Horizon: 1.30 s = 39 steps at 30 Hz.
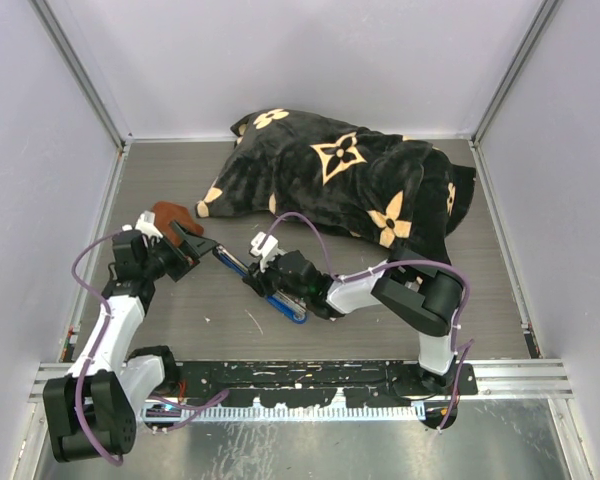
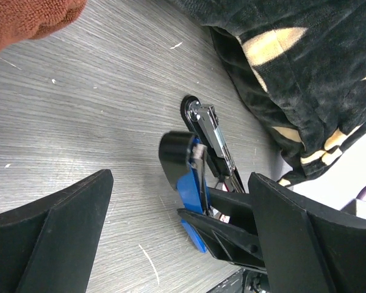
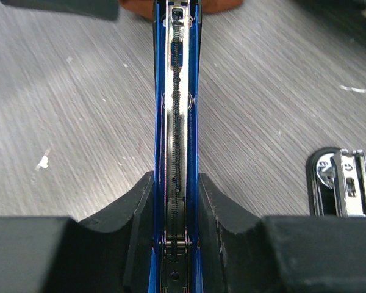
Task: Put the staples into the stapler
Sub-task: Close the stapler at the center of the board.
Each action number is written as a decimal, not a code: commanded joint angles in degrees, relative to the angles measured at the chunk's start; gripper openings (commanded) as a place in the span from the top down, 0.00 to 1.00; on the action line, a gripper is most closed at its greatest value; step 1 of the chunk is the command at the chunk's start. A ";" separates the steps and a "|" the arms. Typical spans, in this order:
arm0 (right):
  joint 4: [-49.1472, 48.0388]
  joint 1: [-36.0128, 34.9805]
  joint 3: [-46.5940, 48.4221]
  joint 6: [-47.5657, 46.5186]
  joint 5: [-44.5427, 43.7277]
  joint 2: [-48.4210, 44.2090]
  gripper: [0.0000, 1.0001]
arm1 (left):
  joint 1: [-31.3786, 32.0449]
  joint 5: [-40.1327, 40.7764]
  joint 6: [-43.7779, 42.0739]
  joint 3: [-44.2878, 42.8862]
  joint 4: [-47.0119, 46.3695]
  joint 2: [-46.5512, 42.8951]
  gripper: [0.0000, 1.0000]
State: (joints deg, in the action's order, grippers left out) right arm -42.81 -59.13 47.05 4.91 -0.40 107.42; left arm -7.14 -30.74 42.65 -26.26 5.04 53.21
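Note:
The blue stapler lies hinged open on the grey table in front of the arms. My right gripper is shut on its blue top cover, whose spring channel runs straight up between the fingers. The stapler's metal magazine with its black tip lies on the table beside the cover, and shows at the right in the right wrist view. My left gripper stands open just left of the stapler's front end, nothing between its fingers. The staples are out of view.
A black blanket with tan flower marks is heaped across the back of the table, close behind the stapler. A rust-brown cloth lies at the left, behind my left gripper. Grey walls close in three sides; a metal rail runs along the near edge.

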 commanded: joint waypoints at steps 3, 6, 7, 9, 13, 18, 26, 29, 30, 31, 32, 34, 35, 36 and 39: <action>-16.74 -0.26 -1.82 1.79 4.19 -5.02 0.99 | 0.15 -4.26 -1.57 -2.71 -4.55 2.68 0.04; -17.28 -0.34 -1.70 2.02 5.18 -4.49 0.99 | 0.26 -6.49 -1.21 -2.82 -6.34 4.97 0.05; -17.59 -0.33 -1.65 2.14 5.37 -4.31 0.99 | 0.46 -6.78 -1.22 -2.96 -6.71 5.77 0.07; -17.79 -0.30 -1.38 2.23 5.81 -4.07 0.99 | 0.77 -6.77 -1.70 -3.25 -6.55 6.94 0.10; -17.37 -0.29 -0.83 2.21 6.28 -3.72 0.99 | 1.88 -6.99 -1.96 -3.21 -7.42 8.87 0.23; -16.07 -0.32 0.11 1.89 6.94 -3.06 0.99 | 3.40 -6.34 -2.22 -3.36 -7.93 9.61 0.43; -9.61 -0.29 3.83 1.39 5.77 -0.56 0.87 | 3.75 -5.66 -4.30 -2.19 -7.70 6.42 0.75; -8.52 -0.30 4.02 1.46 5.73 -0.91 0.58 | 4.08 -4.34 -6.31 -1.91 -6.62 4.34 0.87; -7.80 -0.30 4.07 1.46 6.18 -1.33 0.51 | 4.33 -3.53 -7.14 -2.06 -5.82 3.67 0.88; -7.10 -0.33 4.17 1.49 6.48 -1.84 0.47 | 4.70 -2.57 -7.91 -2.18 -5.10 2.99 0.90; -6.47 -0.29 4.33 1.47 6.69 -2.31 0.40 | 5.16 -1.47 -8.88 -2.35 -4.33 2.42 0.90; -4.94 -0.28 4.41 1.45 6.90 -3.65 0.33 | 6.43 1.41 -10.61 -2.80 -2.66 1.36 0.91; -4.44 -0.28 4.25 1.57 6.91 -4.35 0.30 | 6.94 2.16 -11.41 -3.02 -1.85 0.91 0.92; -4.07 -0.29 4.04 1.75 6.91 -5.18 0.28 | 7.57 3.84 -12.13 -3.09 -1.16 0.39 0.92; -1.58 -0.21 3.06 2.89 6.71 -8.39 0.25 | 9.64 7.73 -13.97 -3.56 1.34 -1.11 0.93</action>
State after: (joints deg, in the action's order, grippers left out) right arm -45.21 -59.20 49.47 6.44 6.11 105.84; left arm 0.30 -28.18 31.94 -27.53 4.95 55.11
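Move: Between and just beyond the open left fingers is the black end of the blue stapler, about 2 cm ahead, 4 cm right and 3 cm below the left hand. The right hand grips the stapler farther along, with that end some 8 cm ahead, 8 cm left and 3 cm above it. From the left hand the brown cloth lies about 7 cm ahead, 6 cm left and the black stapler 21 cm right, 4 cm back, both roughly 11 cm lower. Easing right nearly 3 cm and slightly down, turning about 10 degrees clockwise, the left hand closes its fingers on the stapler's black end. Meanwhile the right hand, still gripping the stapler, lifts it about 3 cm, sinks a little, then opens, lets go and rises again with a slight shift left. The left keeps its grip and rolls its left side up. ##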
